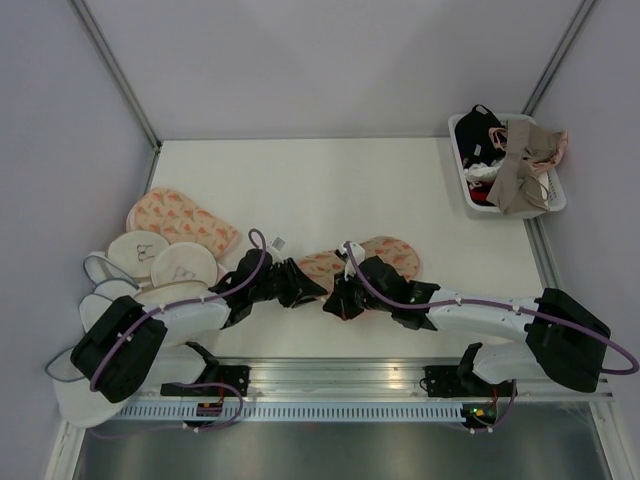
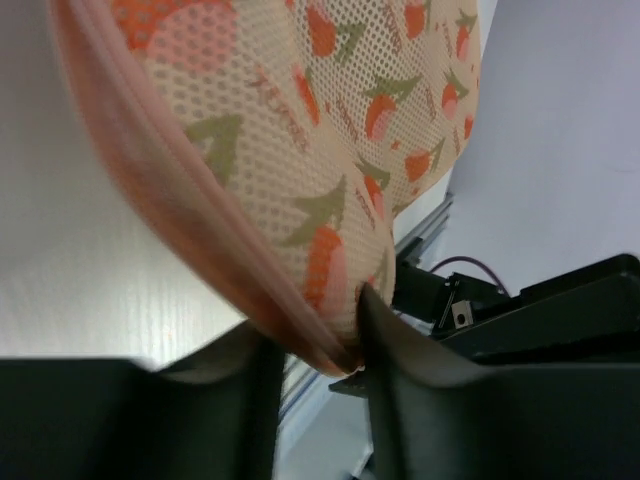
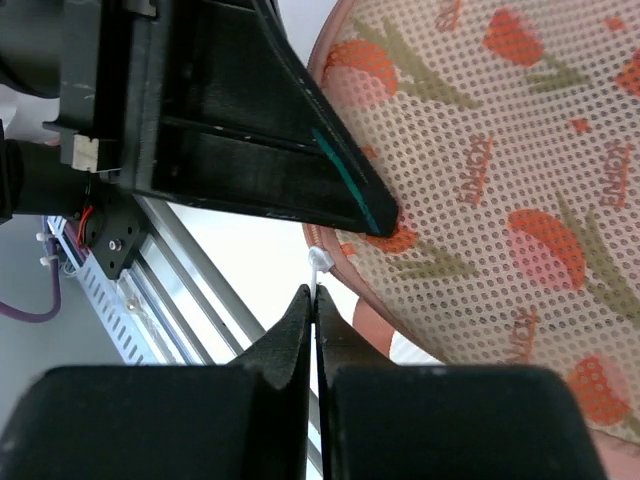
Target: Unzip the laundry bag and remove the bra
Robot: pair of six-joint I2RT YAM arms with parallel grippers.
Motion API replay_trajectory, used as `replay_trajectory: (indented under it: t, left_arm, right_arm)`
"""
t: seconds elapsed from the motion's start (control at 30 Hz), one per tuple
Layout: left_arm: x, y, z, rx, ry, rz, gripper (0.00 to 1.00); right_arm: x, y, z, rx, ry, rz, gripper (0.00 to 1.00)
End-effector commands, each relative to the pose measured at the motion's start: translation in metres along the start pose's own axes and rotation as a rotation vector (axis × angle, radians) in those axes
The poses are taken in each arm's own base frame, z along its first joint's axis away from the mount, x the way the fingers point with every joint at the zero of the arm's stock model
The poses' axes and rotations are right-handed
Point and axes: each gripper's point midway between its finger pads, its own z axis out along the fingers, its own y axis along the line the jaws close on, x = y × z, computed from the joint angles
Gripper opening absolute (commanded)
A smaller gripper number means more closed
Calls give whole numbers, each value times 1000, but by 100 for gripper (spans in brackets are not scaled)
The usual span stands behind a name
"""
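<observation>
The laundry bag (image 1: pixel 385 255) lies near the table's front, between my two grippers; it is peach mesh with orange-red print and pink trim. My left gripper (image 1: pixel 310 289) is at its left end. In the left wrist view the bag (image 2: pixel 330 130) hangs over that gripper (image 2: pixel 315 330), with its pink edge between the closing fingers. My right gripper (image 1: pixel 337 300) is shut on the thin white zip pull (image 3: pixel 318 262) at the bag's edge (image 3: pixel 500 170); in the right wrist view that gripper (image 3: pixel 313 292) has its jaws pressed together. The bra is hidden.
A second peach printed pouch (image 1: pixel 180 222) and white mesh pouches (image 1: pixel 160 262) lie at the left. A white basket (image 1: pixel 476 204) of garments stands at the back right. A metal rail (image 1: pixel 330 375) runs along the near edge.
</observation>
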Motion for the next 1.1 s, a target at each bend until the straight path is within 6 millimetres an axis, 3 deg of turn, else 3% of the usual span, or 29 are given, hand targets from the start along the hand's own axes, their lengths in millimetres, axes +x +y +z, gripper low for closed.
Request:
replay_trajectory:
  t: [0.0,0.1,0.23,0.33,0.43,0.7,0.83,1.07]
  left_arm:
    - [-13,-20,8,64,-39,10,27]
    - [-14,-17,13,50,-35,11,2]
    - [-16,-15,14,35,-35,23,2]
    - [-20,-12,12,22,-41,35,2]
    - [-24,-10,9,19,-43,45,2]
    - [-31,-10,6,22,6,96,2]
    - [-38,-7,3,17,24,139,2]
    - [-75,-4,4,-37,10,228,2]
  right_arm:
    - [-10,21,-3,-86,-39,-39,0]
    - [-2,15,-5,-62,0,-57,0]
    - [18,-4,-5,20,93,-82,0]
    - [43,-38,-16,172,191,-90,1]
    - [49,-65,-29,322,212,-94,0]
    - [31,-136,-64,781,144,-64,0]
    - [17,-169,-92,1001,74,-31,0]
    - [-2,-177,-109,1109,-3,-7,0]
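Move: The laundry bag's near-left corner lies between the left hand's still-open fingers, level with them, barely 1 cm to the right; the bag's middle is about 6 cm ahead, 9 cm right and 4 cm lower. The right hand already holds the zip pull by that corner; the bag's far end, where the zip runs, lies roughly 5 cm ahead, 18 cm right and 5 cm below this hand. Left fingers pinch the bag's corner, easing forward; right draws the zip pull some 17 cm right, turning clockwise. ##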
